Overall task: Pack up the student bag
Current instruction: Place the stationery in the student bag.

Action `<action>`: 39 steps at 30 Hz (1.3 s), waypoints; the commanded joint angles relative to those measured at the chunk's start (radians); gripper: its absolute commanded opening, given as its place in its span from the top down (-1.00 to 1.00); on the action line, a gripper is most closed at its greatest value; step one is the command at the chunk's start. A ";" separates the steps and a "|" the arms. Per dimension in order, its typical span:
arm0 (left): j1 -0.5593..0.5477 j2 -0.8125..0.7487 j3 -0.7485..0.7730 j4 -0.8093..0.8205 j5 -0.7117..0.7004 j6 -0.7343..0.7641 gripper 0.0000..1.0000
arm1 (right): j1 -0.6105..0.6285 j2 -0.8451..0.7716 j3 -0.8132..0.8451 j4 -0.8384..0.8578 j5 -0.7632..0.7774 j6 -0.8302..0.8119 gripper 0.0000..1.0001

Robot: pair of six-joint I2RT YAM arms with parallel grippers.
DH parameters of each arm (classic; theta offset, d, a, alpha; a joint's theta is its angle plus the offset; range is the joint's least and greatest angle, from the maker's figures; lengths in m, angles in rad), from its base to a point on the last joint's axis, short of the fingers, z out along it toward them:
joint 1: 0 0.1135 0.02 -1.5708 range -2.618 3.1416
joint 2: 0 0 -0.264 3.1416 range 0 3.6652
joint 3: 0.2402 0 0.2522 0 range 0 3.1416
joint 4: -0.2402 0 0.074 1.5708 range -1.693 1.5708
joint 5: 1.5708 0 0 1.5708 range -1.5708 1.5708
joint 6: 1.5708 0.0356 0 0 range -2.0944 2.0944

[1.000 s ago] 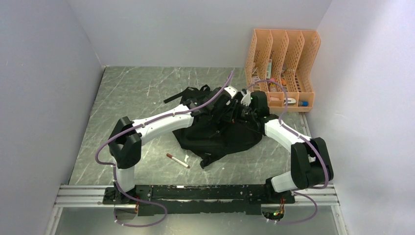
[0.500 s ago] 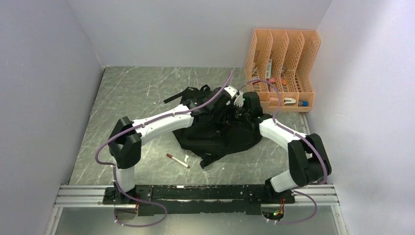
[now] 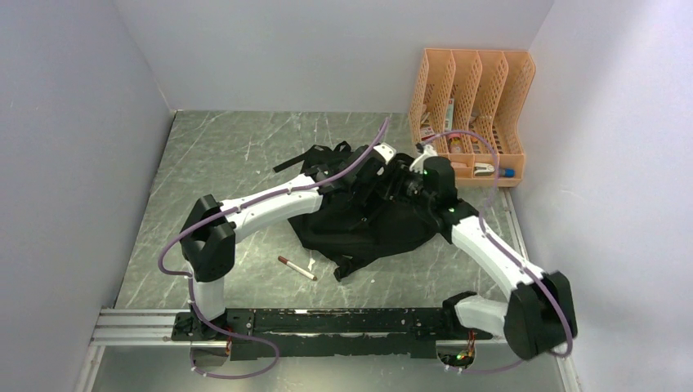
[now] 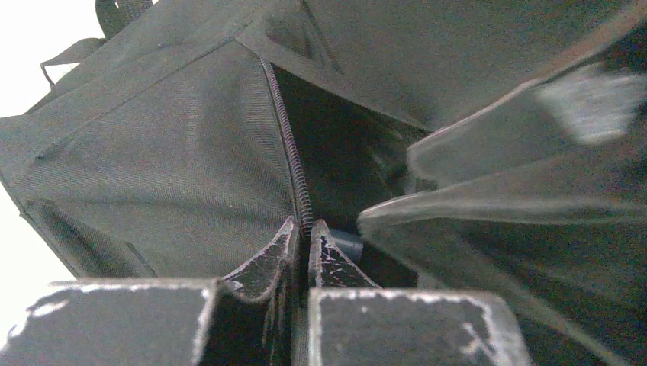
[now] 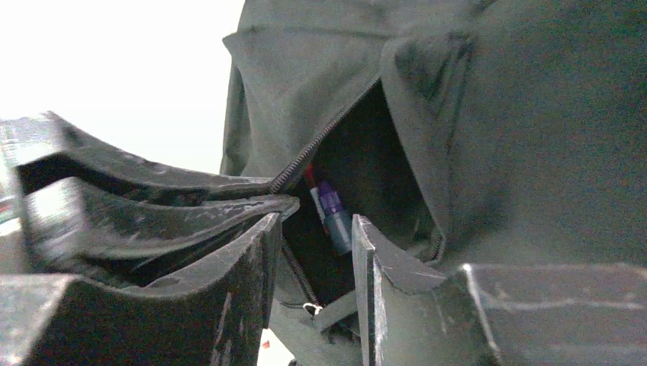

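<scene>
The student bag [image 3: 368, 224], a black fabric backpack, lies slumped mid-table. My left gripper [image 4: 303, 229] is shut on the zipper edge [image 4: 288, 145] of a pocket and holds it apart; in the top view it sits on the bag's upper part [image 3: 382, 174]. My right gripper [image 5: 316, 221] stands open just before that pocket's mouth, at the bag's upper right [image 3: 407, 184]. Inside the pocket, beyond my right fingertips, lies a marker [image 5: 333, 212] with a purple and grey body. No finger grips it.
A pen with a red end [image 3: 296, 268] lies on the table left of the bag's lower corner. An orange slotted file organiser [image 3: 474, 98] with small items in it stands at the back right, against the wall. Bag straps [image 3: 298, 159] trail to the upper left.
My right gripper's jaws have widened. The right arm's elbow has swung out toward the near right while its wrist stayed at the bag. The left arm has not moved.
</scene>
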 commanded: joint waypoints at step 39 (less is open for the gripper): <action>0.567 -0.526 -0.283 0.145 0.224 -0.167 -0.08 | 0.586 0.199 0.201 -0.062 -0.059 -0.440 0.10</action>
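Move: The red-and-white marker lies on the table some 20 cm to the right hand's left, about 17 cm back and 15 cm below. The loose strap end is about 11 cm to the right of the marker and level with it; the bag's middle is roughly 5 cm left of the right hand, 4 cm back and 11 cm below. The left hand still pinches the zipped edge of the bag mouth; from it the marker is about 17 cm left and 17 cm back. Up and to its right by some 5 cm, the half-open right hand draws clear of the bag mouth, pauses, then sweeps left and back across the bag towards the marker, turning about 50 degrees counter-clockwise and sinking slightly late on. The left fingers open, letting go of the zipped edge, and that hand retreats about 20 cm left, rising and going somewhat forward, its left side rolling down. ##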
